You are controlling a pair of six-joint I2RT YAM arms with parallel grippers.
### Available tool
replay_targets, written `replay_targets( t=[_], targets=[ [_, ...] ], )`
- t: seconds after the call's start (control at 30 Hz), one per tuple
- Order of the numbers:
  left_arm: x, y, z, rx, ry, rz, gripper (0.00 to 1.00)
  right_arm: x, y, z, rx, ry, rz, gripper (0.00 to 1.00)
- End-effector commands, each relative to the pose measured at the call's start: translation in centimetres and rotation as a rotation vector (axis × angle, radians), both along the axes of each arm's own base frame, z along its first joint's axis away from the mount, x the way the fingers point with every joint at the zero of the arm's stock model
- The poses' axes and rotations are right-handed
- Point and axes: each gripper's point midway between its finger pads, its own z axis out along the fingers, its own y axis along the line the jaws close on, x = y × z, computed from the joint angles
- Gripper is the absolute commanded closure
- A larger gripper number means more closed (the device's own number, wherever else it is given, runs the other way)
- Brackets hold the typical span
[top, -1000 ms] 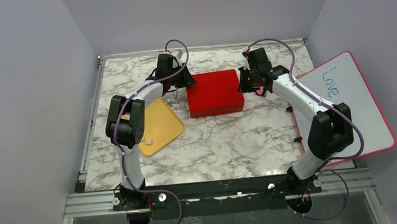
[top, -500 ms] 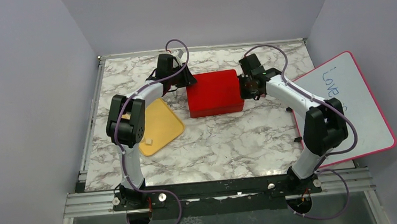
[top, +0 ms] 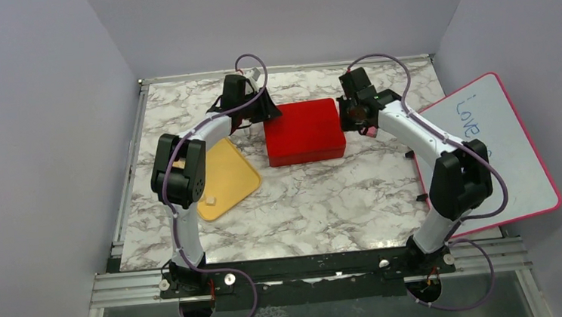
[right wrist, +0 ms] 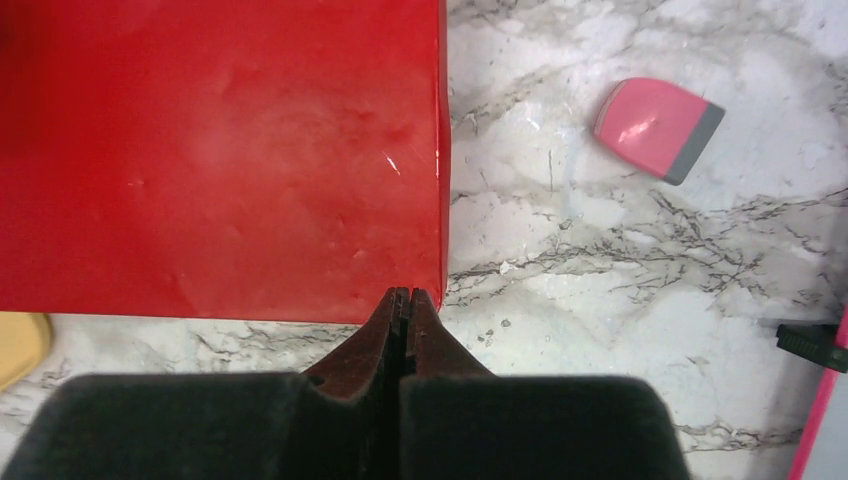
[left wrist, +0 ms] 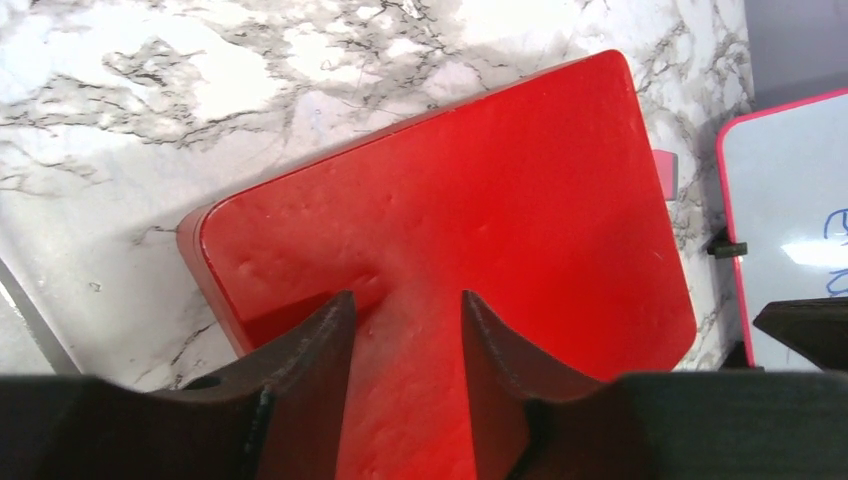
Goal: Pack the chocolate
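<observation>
A closed red box lies in the middle of the marble table. My left gripper hovers over the lid near its left end, open, with only the lid's surface showing between the fingers. My right gripper is shut and empty, its tips at the box's right corner. In the top view the left gripper and right gripper flank the box. A pale block lies on the yellow tray, and another peeks out beside the left arm.
A pink-framed whiteboard with blue writing lies at the right. A small pink block with a grey end rests on the marble just right of the box. Purple walls close in the table on three sides.
My right gripper swung in to the box's right edge, staying shut. My left gripper's fingers spread a little wider over the lid. The box stayed where it was.
</observation>
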Motion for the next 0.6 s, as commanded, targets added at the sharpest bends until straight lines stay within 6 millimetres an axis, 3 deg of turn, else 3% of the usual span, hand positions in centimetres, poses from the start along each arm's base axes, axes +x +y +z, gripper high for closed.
replay_targets(
  t=[0.0,0.13,0.23,0.37,0.43,0.57],
  targets=[
    [-0.1,-1.2,2.1,-0.054,0.003,-0.038,0.51,0.6,0.2,3.7,0.023,-0.092,0.002,0.99],
    [0.5,0.0,2.6,0.009,-0.016,0.012,0.41,-0.4,0.4,1.1,0.01,-0.032,0.009,0.99],
    [0.8,1.7,1.4,0.113,-0.01,0.062,0.36,-2.0,-0.2,-2.6,-0.024,0.068,0.004,0.99],
    [0.6,3.4,0.3,0.202,-0.006,0.093,0.32,-4.7,-2.5,-7.9,-0.153,0.239,-0.035,0.99],
    [0.5,3.7,0.2,0.22,-0.013,0.097,0.32,-4.8,-2.8,-7.9,-0.16,0.236,-0.047,0.99],
    [0.7,4.2,0.5,0.253,-0.028,0.1,0.31,-3.0,-1.7,-4.7,-0.096,0.14,-0.047,0.99]
  ],
)
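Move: The right hand, fingers shut, hovers over the right side of the red lid. The lid's near right corner is about 3 cm back, 1 cm right and 5 cm below; the lid's middle is some 4 cm ahead, 9 cm left and 5 cm below. The pink eraser lies about 5 cm ahead, 9 cm right and 10 cm below. For the left hand, the lid's middle is roughly 6 cm right, 4 cm back and 3 cm lower, with the tongs about 9 cm left, 1 cm back and 9 cm below. The right hand's closed fingertips come down onto the lid's near right corner and press there: first a lift of about 2 cm, then a quick drop of some 6 cm, drawing back a couple of centimetres. The left hand meanwhile opens its fingers wider, rises slightly, then shifts about 2 cm left and a little forward towards the lid's left edge, rolling slightly. ##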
